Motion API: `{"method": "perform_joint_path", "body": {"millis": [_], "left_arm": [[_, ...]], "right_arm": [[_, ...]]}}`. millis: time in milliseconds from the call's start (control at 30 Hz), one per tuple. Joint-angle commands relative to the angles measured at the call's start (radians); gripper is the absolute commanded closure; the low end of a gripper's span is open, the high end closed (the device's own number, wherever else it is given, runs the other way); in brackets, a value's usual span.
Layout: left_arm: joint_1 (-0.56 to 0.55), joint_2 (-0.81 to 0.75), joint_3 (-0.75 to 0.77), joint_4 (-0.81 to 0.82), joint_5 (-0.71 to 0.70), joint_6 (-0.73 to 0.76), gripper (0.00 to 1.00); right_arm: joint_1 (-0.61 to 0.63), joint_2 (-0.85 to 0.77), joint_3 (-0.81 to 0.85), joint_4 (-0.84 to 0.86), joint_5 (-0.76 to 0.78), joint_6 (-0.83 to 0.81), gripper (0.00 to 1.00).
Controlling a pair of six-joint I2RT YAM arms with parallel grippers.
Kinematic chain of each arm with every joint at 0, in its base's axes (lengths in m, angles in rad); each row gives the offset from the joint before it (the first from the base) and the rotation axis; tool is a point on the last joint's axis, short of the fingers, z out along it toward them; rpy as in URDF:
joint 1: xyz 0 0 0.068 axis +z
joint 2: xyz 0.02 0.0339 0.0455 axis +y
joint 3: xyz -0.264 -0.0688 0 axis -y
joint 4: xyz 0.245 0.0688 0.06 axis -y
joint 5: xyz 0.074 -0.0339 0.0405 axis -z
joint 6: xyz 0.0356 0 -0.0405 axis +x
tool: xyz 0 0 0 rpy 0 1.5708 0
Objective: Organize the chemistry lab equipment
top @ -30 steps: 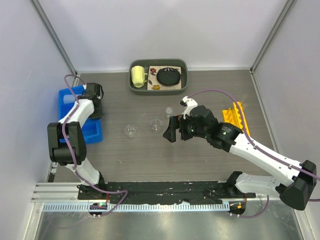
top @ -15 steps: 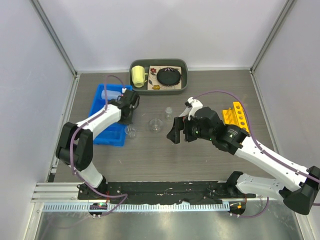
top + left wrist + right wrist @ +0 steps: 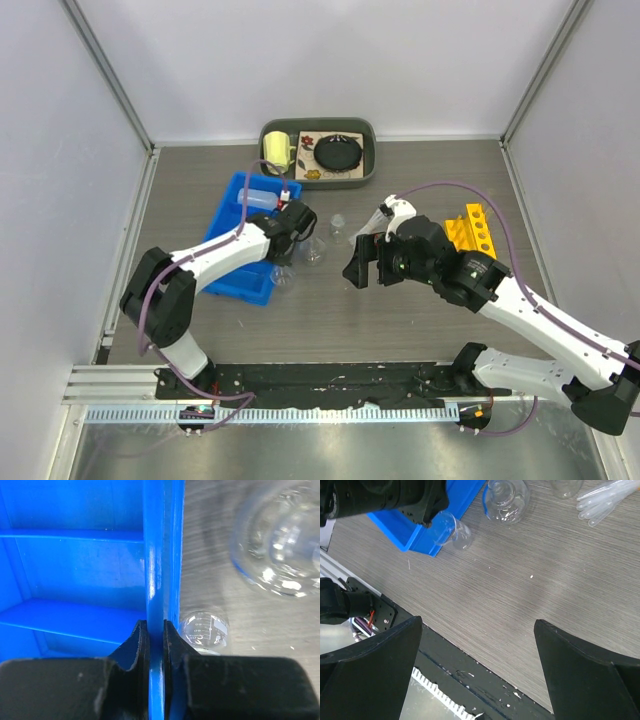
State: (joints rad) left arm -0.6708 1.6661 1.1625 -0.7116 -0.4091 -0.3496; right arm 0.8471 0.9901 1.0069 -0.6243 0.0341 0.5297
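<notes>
My left gripper (image 3: pixel 296 222) (image 3: pixel 155 630) is shut on the right wall of a blue bin (image 3: pixel 243 240) (image 3: pixel 161 555). A white squeeze bottle (image 3: pixel 258 197) lies in the bin's far end. A small clear beaker (image 3: pixel 283 276) (image 3: pixel 205 629) (image 3: pixel 452 530) leans against the bin's near right corner. Beside it stands a clear flask (image 3: pixel 312 250) (image 3: pixel 280 540) (image 3: pixel 506 500), with a smaller glass (image 3: pixel 338 222) behind. Thin pipettes (image 3: pixel 602 502) lie right of them. A yellow tube rack (image 3: pixel 470 232) sits at the right. My right gripper (image 3: pixel 362 262) (image 3: pixel 477 624) hovers open over bare table, holding nothing.
A green tray (image 3: pixel 369 160) at the back holds a yellow mug (image 3: pixel 275 152) and a round black disc (image 3: pixel 338 152). Grey walls close the left and right sides. A black rail with the arm bases (image 3: pixel 320 378) runs along the near edge.
My left arm has dragged the blue bin from the table's left edge toward its middle, nudging the small beaker right and nearer. My right gripper drifted slightly right, still open.
</notes>
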Motion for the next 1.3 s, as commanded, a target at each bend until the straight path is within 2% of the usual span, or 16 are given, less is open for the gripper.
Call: {"method": "perform_joint_path", "body": {"millis": [0, 500, 1000, 1167, 1267], "left_arm": [[-0.082, 0.012, -0.032, 0.041, 0.144, -0.031, 1.0], [-0.275, -0.078, -0.155, 0.153, 0.193, -0.127, 1.0], [-0.475, 0.015, -0.132, 0.268, 0.19, -0.247, 1.0], [-0.48, 0.043, -0.09, 0.265, 0.144, -0.223, 1.0], [-0.442, 0.058, -0.063, 0.238, 0.11, -0.192, 1.0]], "right_arm": [[0.006, -0.013, 0.055, -0.034, 0.038, 0.007, 0.0], [0.006, 0.012, 0.088, -0.153, 0.141, 0.01, 0.0], [0.004, 0.004, 0.035, -0.261, 0.237, 0.058, 0.0], [0.006, -0.018, 0.012, -0.293, 0.262, 0.091, 0.0], [0.004, -0.031, 0.004, -0.302, 0.268, 0.105, 0.0]]}}
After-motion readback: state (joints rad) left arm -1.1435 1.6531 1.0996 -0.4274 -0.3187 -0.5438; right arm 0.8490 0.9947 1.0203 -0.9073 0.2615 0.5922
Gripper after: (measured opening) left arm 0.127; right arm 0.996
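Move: With the left hand on the tray's right rim, the bare table it heads for lies about 10 cm back and 18 cm right. The small beaker stands some 3 cm to its right and 2 cm back; the glass flask, 8 cm right and 4 cm ahead; the glass jar, 14 cm right and 10 cm ahead. From the right hand, the flask lies roughly 11 cm ahead, 13 cm left and 18 cm below. Dragging the blue tray by its pinched right rim, the left hand sweeps about 18 cm right and 10 cm back at constant height, shoving the tray wall against the glassware and turning some 20 degrees clockwise as its left side dips. The open, empty right hand gives way about 6 cm to the right and sinks 4 cm, rolling its left side down. ##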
